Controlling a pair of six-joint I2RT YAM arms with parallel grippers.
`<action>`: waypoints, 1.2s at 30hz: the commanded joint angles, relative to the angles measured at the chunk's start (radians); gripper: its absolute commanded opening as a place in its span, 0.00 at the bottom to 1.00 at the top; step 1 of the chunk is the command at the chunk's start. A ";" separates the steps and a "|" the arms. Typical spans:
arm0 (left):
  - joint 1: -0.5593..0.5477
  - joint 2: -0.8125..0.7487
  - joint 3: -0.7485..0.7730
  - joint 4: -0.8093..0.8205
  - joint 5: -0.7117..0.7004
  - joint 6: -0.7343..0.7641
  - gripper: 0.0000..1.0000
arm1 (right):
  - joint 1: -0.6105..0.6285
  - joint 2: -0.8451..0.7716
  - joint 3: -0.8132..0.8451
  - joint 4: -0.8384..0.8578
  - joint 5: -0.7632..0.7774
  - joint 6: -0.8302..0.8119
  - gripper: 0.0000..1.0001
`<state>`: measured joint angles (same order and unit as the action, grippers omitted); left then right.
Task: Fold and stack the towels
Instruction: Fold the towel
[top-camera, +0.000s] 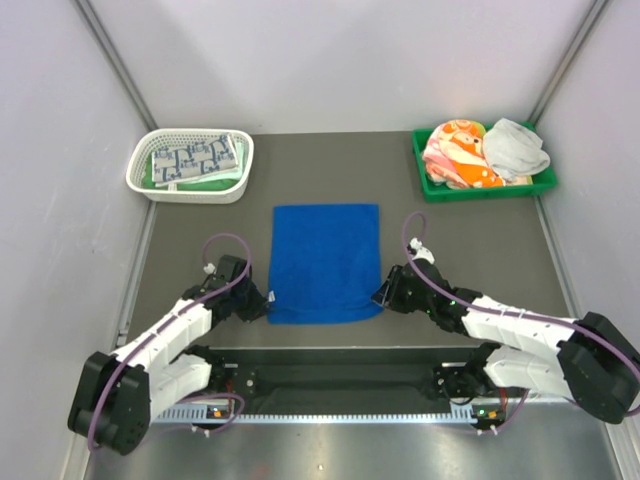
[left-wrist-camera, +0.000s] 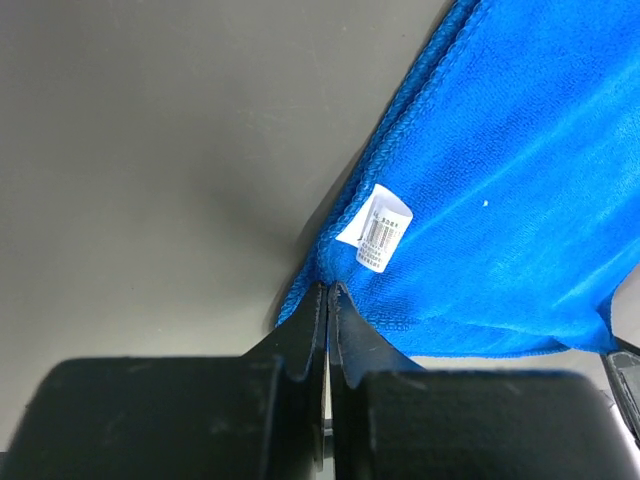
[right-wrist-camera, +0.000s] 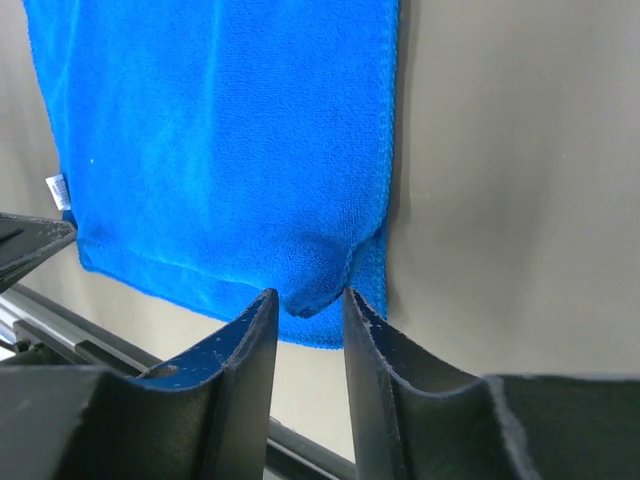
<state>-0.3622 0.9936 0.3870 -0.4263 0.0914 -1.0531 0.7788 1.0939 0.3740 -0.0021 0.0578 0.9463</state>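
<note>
A royal blue towel (top-camera: 325, 260) lies flat on the dark table between the two arms. My left gripper (top-camera: 262, 303) is shut on its near-left corner (left-wrist-camera: 318, 275), just below the white label (left-wrist-camera: 380, 230). My right gripper (top-camera: 383, 293) stands open at the near-right corner, where a raised fold of blue cloth (right-wrist-camera: 310, 290) pokes between the fingertips (right-wrist-camera: 262, 305) without being pinched. A folded towel with grey-blue squares (top-camera: 195, 157) tops a small stack in the basket. An orange-pink towel (top-camera: 455, 155) and a grey one (top-camera: 515, 148) lie crumpled in the tray.
The white mesh basket (top-camera: 140, 175) stands at the back left and the green plastic tray (top-camera: 480, 190) at the back right. Pale walls close in the table on three sides. A black rail (top-camera: 340, 380) runs along the near edge between the arm bases.
</note>
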 joint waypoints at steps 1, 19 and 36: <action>-0.003 -0.006 -0.002 0.038 0.013 -0.002 0.00 | 0.020 0.009 0.006 0.059 0.008 0.014 0.30; -0.003 -0.107 0.095 -0.104 0.013 0.041 0.00 | 0.022 -0.094 0.020 -0.065 0.033 -0.010 0.00; -0.003 -0.222 0.116 -0.247 -0.013 0.044 0.00 | 0.045 -0.226 -0.038 -0.150 0.059 0.020 0.00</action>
<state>-0.3618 0.7944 0.5041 -0.6422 0.0883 -1.0183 0.8001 0.8829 0.3595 -0.1440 0.0971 0.9474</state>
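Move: The blue towel's top-layer near right corner lies practically between the right hand's open fingertips, about 1 cm ahead and 1 cm below; the bottom layer's near right corner is some 2 cm back and 2 cm right of that hand. The left hand already pinches the top layer's near left corner, with the white tag roughly 3 cm ahead and 1 cm right of it, and the towel's middle about 8 cm ahead and 12 cm right. The top layer's near right corner is pinched as the right fingers close fully from about a third open, that hand nearly still. Then both hands raise the near edge: the left, keeping its pinch, goes up about 5.5 cm, fingertips tipping slightly forward; the right rises some 2.5 cm, easing rightward and back, away from the left. ##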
